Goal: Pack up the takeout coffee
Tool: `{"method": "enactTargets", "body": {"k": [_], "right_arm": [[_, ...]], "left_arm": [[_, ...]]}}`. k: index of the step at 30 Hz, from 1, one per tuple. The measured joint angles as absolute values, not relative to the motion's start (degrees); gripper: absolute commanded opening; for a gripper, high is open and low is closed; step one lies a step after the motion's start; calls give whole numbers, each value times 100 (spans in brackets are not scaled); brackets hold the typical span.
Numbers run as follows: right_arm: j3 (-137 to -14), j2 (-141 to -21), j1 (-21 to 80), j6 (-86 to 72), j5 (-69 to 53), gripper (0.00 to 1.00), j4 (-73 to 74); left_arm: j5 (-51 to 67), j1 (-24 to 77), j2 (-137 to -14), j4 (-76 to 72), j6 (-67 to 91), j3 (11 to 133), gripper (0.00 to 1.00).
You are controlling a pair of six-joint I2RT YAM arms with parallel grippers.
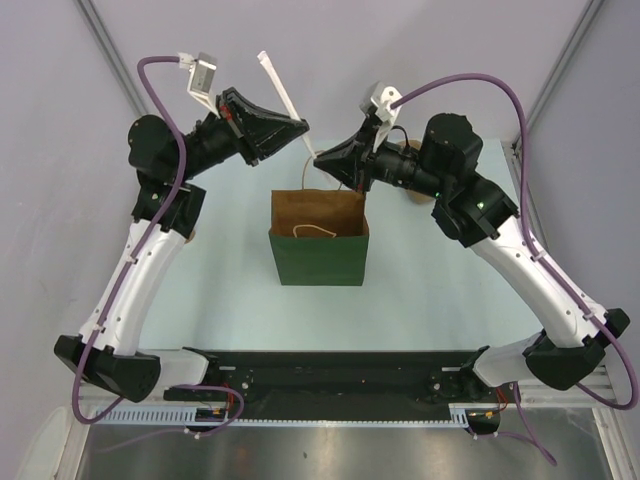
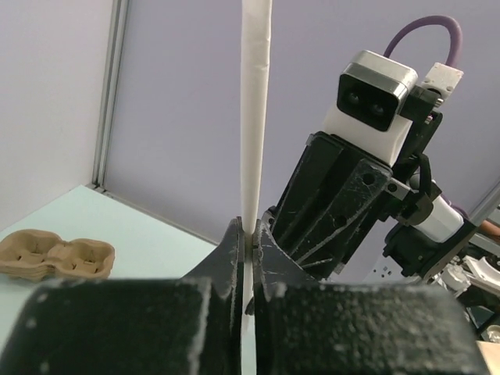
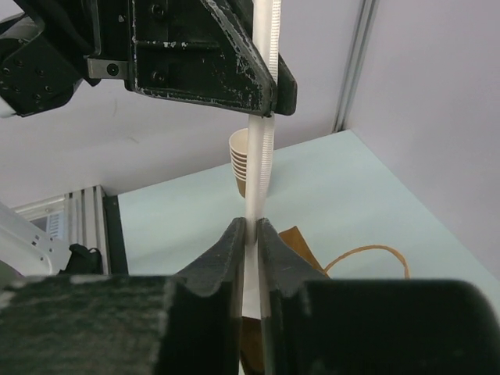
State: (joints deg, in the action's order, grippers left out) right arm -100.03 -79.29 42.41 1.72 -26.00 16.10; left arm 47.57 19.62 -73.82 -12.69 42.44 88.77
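A long white paper-wrapped straw [image 1: 280, 88] slants above the open brown paper bag [image 1: 318, 208] with a green front. My left gripper [image 1: 302, 128] is shut on the straw's middle, and the jaws pinch it in the left wrist view [image 2: 250, 234]. My right gripper [image 1: 319, 158] is shut on the straw's lower end, just over the bag's back rim, with the straw [image 3: 262, 156] rising out of its jaws [image 3: 251, 230]. The takeout coffee is out of view.
A stack of pale lidless paper cups [image 3: 241, 160] stands on the table beyond the bag. A cardboard cup carrier [image 2: 55, 254] lies at the back right. The bag's twine handle [image 3: 367, 251] curls beside my right gripper. Grey walls close in the back.
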Motion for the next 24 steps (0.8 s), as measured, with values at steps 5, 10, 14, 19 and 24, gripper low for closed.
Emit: {"method": "enactTargets", "body": {"k": [5,10,14,19,24], "right_arm": [[-9992,-7929,4204,161,-2445,87,1625],[-9994,-7887,3789,346,-2364,98,1861],[-9974,-7743,3363,469,-2311,100,2097],[-9719,-7371,2950,526,-2292,100,2246],[-9522,-7231,2700,451,-2344,100,2265]], "left_arm": [[4845,1962,-7303,-755,3583,8886,0],[4866,1962,-7078,722,1892,9050,0],[4836,1964,-6943,1697,674,9126,0],[4792,1981,-6991,2495,-314,9126,0],[4499,2305,-7367,3153,-1166,9177,0]]}}
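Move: The left hand has the straw pinched just above the right hand's grip, high over the bag; the bag's middle lies about 5 cm ahead of the left hand, 3 cm to its right and 38 cm below. From the right hand it is roughly 8 cm ahead, level sideways and 33 cm down. Counted from the left hand, the cup stack stands some 11 cm ahead and 33 cm left, the cup tray about 30 cm ahead and 29 cm right. The right hand opens wide, letting go of the straw's lower part, and backs off to its right and somewhat forward, roughly 10 cm sideways, turning a little clockwise. The left fingers stay shut on the straw as that hand sinks about 13 cm towards the bag's open top, tipping its fingertips down some 30 degrees so that the lower end of the straw swings over to the left. ##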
